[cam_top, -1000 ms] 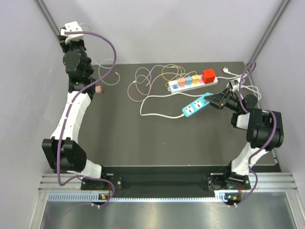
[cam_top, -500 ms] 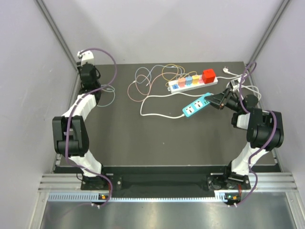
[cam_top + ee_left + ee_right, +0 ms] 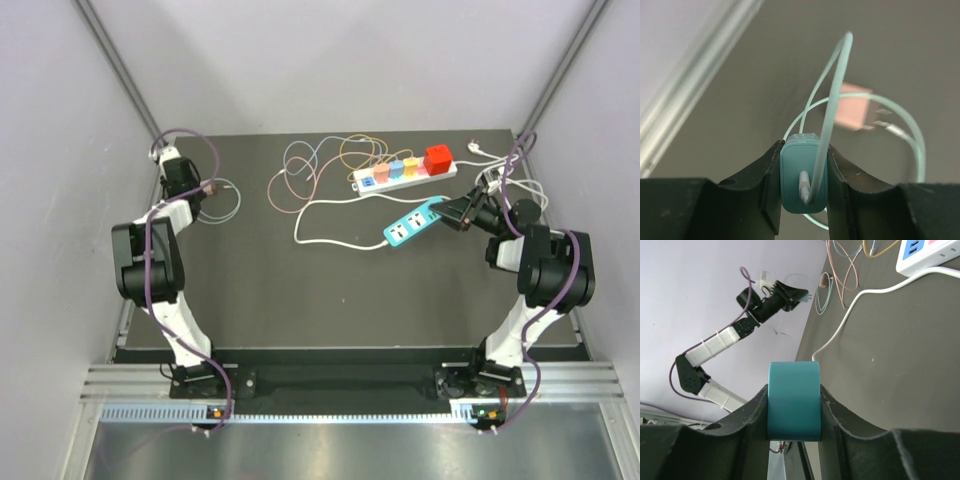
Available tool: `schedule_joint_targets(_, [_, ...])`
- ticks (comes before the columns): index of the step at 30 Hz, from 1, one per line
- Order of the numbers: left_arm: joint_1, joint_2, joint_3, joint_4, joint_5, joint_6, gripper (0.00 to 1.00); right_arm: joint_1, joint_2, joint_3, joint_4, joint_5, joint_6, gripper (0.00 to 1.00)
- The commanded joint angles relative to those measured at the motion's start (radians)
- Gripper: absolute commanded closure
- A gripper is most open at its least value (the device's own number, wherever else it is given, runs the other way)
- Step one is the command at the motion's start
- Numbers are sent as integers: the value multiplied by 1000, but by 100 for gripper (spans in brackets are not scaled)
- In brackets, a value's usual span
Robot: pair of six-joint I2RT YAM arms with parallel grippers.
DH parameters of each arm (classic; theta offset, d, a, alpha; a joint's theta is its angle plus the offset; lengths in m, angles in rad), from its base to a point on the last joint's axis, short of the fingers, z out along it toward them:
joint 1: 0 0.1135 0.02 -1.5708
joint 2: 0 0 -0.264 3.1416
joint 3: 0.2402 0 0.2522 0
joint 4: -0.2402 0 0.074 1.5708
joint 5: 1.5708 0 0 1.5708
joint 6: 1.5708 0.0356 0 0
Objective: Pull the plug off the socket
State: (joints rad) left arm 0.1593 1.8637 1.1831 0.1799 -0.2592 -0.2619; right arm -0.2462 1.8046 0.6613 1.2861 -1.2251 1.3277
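Observation:
A small teal plug with a thin teal cable sits between the fingers of my left gripper, which is shut on it low over the back left of the table. The cable loops down onto the mat. The socket, a teal power strip, lies far off at the right. Its near end is clamped in my right gripper, seen from above at the strip's right tip. Plug and socket are well apart.
A white power strip carrying several coloured plugs lies behind the teal one, with tangled coloured cables to its left. A white cord runs from the teal strip. A pink plug rests on the mat under my left gripper.
My left arm has come down from high at the back left corner to just above the mat, still holding the teal plug. The right arm and the teal strip have stayed put.

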Motion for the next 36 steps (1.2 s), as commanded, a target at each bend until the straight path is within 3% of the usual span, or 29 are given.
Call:
schedule_joint_targets(1, [54, 66, 65, -94, 112, -100, 93, -13, 2, 27, 150, -4, -7, 100])
schedule_joint_targets(3, [75, 83, 76, -108, 145, -114, 87, -15, 2, 27, 148, -4, -8, 100])
schedule_joint_targets(6, [91, 98, 82, -109, 169, -120, 68, -16, 4, 29, 148, -5, -10, 100])
schedule_joint_targets(8, [95, 103, 89, -111, 175, -122, 47, -18, 4, 27, 147, -7, -12, 100])
schedule_joint_targets(13, [115, 83, 95, -117, 239, -132, 27, -24, 10, 27, 145, -7, -18, 100])
schedule_joint_targets(14, [120, 75, 93, -114, 253, -137, 16, -22, 9, 27, 145, -7, -19, 100])
schedule_joint_targets(17, [137, 35, 90, -111, 332, -151, 13, -25, 16, 29, 144, -7, -25, 100])
schedule_joint_targets(18, [144, 22, 87, -108, 347, -155, 4, -25, 19, 29, 144, -8, -28, 100])
schedule_joint_targets(24, [157, -109, 66, -80, 370, -204, 1, -30, 29, 31, 131, -8, -48, 100])
schedule_joint_targets(30, [157, -169, 94, -155, 269, -252, 1, -42, 15, 31, 1, 1, -145, 100])
schedule_joint_targets(36, [160, -222, 52, -188, 304, -250, 1, -50, -4, 31, -105, 13, -223, 100])
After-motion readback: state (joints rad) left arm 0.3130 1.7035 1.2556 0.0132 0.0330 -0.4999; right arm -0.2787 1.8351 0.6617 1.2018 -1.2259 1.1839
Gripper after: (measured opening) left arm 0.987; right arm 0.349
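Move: The left hand already holds the teal plug; the bare table spot it goes to lies about 6 cm below, 2 cm to its left and 1 cm back. The pink plug sits roughly 7 cm ahead and 4 cm right, 7 cm below; the cord coil about 3 cm ahead, 8 cm right. From the right hand, which grips the teal socket, that spot is some 62 cm left, 12 cm ahead and 13 cm below. Left lowers plug 5 cm to table, opens wide, rises about 13 cm; right, still gripping socket, sinks slightly. ##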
